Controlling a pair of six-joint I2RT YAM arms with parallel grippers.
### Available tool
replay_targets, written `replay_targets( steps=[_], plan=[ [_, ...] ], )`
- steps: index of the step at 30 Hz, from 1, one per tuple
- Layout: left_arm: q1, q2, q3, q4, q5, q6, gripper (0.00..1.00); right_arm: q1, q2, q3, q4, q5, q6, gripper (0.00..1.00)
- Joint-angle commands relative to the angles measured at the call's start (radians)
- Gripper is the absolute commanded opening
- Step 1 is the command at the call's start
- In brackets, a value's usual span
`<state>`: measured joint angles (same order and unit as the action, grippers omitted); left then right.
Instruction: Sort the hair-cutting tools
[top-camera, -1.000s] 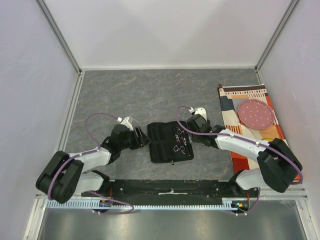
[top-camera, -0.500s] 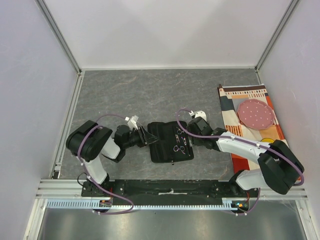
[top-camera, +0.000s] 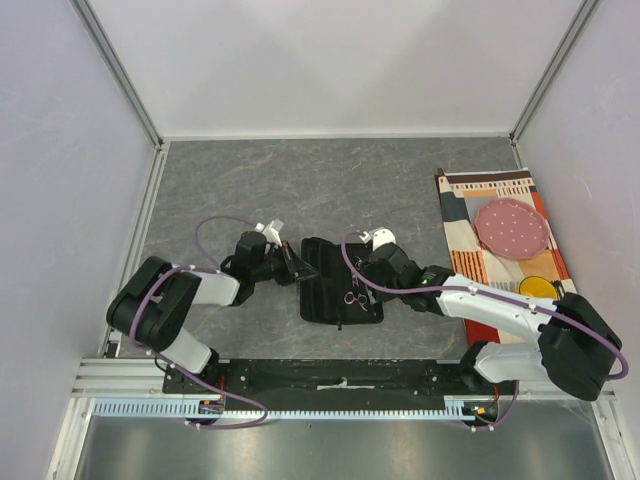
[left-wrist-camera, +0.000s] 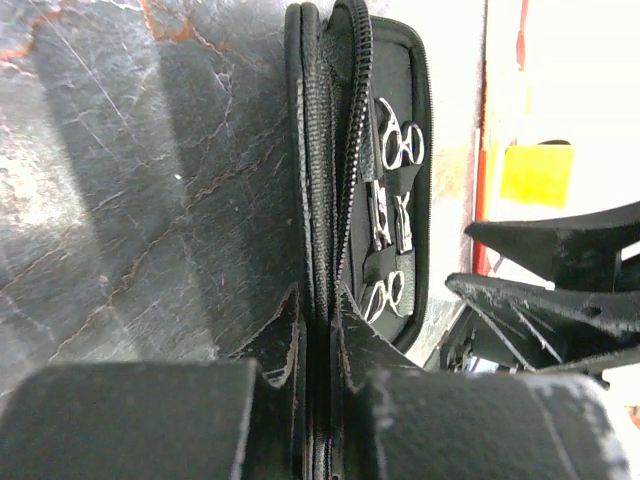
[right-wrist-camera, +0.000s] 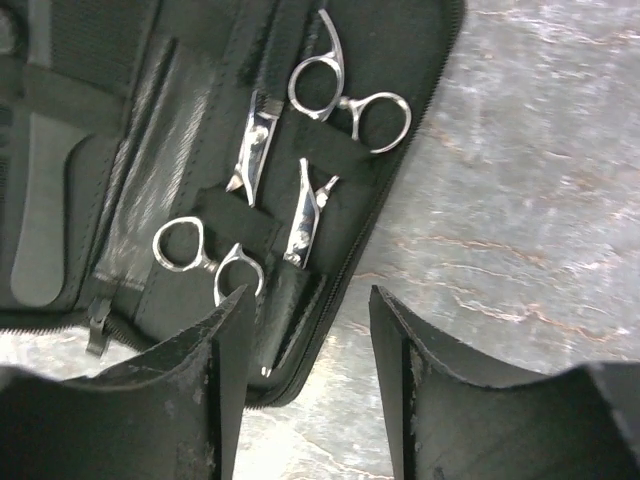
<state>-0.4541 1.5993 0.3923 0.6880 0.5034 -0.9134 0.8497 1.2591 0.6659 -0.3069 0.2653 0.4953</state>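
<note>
A black fabric pouch (top-camera: 322, 300) lies at the table's middle with its left flap raised on edge. My left gripper (top-camera: 296, 265) is shut on that flap's zipper edge (left-wrist-camera: 335, 200), the fingertips (left-wrist-camera: 287, 335) pinching it from both sides. Two slim silver scissors (right-wrist-camera: 345, 95) (right-wrist-camera: 205, 255) sit tucked in the pouch's elastic loops, seen also as scissors (left-wrist-camera: 400, 145) in the left wrist view. My right gripper (top-camera: 360, 280) hangs open over the pouch's right rim (right-wrist-camera: 400, 150), nothing between its fingers (right-wrist-camera: 225, 340). A flat dark tool (right-wrist-camera: 40, 220) rests in a left pocket; which comb it is I cannot tell.
A patterned cloth (top-camera: 470, 230) lies at the right edge of the table with a pink dotted plate (top-camera: 512, 227) and a yellow item (top-camera: 540, 288) on it. Grey walls and metal rails (top-camera: 140, 240) enclose the mottled grey tabletop (top-camera: 260, 190).
My left gripper has closed on the pouch's left flap and stood it up. The right gripper has slid left and nearer over the scissors, its jaws a little narrower.
</note>
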Motion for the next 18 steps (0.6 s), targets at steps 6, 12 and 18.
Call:
replay_targets(
  steps=[6, 12, 18],
  plan=[
    [-0.008, -0.182, 0.181, -0.672, -0.192, 0.185, 0.02, 0.063, 0.04, 0.044, 0.17, -0.136, 0.092, 0.24],
    [-0.032, -0.237, 0.247, -0.861, -0.288, 0.162, 0.02, 0.118, 0.117, 0.057, 0.278, -0.163, 0.225, 0.0],
    [-0.064, -0.222, 0.321, -0.943, -0.313, 0.157, 0.02, 0.183, 0.233, 0.095, 0.36, -0.158, 0.318, 0.0]
  ],
)
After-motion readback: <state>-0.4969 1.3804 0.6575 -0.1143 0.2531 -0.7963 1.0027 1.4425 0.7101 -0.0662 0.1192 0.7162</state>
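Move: My left hand already pinches the raised comb-side flap of the case; the case's spine lies about 5 cm to its right, level with it and 3 cm below. From my right hand, empty and near the case's right side, the spine is some 10 cm left, 3 cm ahead and 5 cm down. At that same depth, the near scissors lie 7 cm left and level, the far scissors 6 cm left and 7 cm ahead, the zipper pull 10 cm left and 6 cm back. I sweep my right hand about 10 cm left and some 3 cm back, in over the scissors half towards the spine, shutting its empty fingers on the way and tilting them round to point more to the left. My left hand keeps its pinch on the flap and draws it some 3 cm left and 2 cm up, its fingers tipping about 20 degrees steeper. ##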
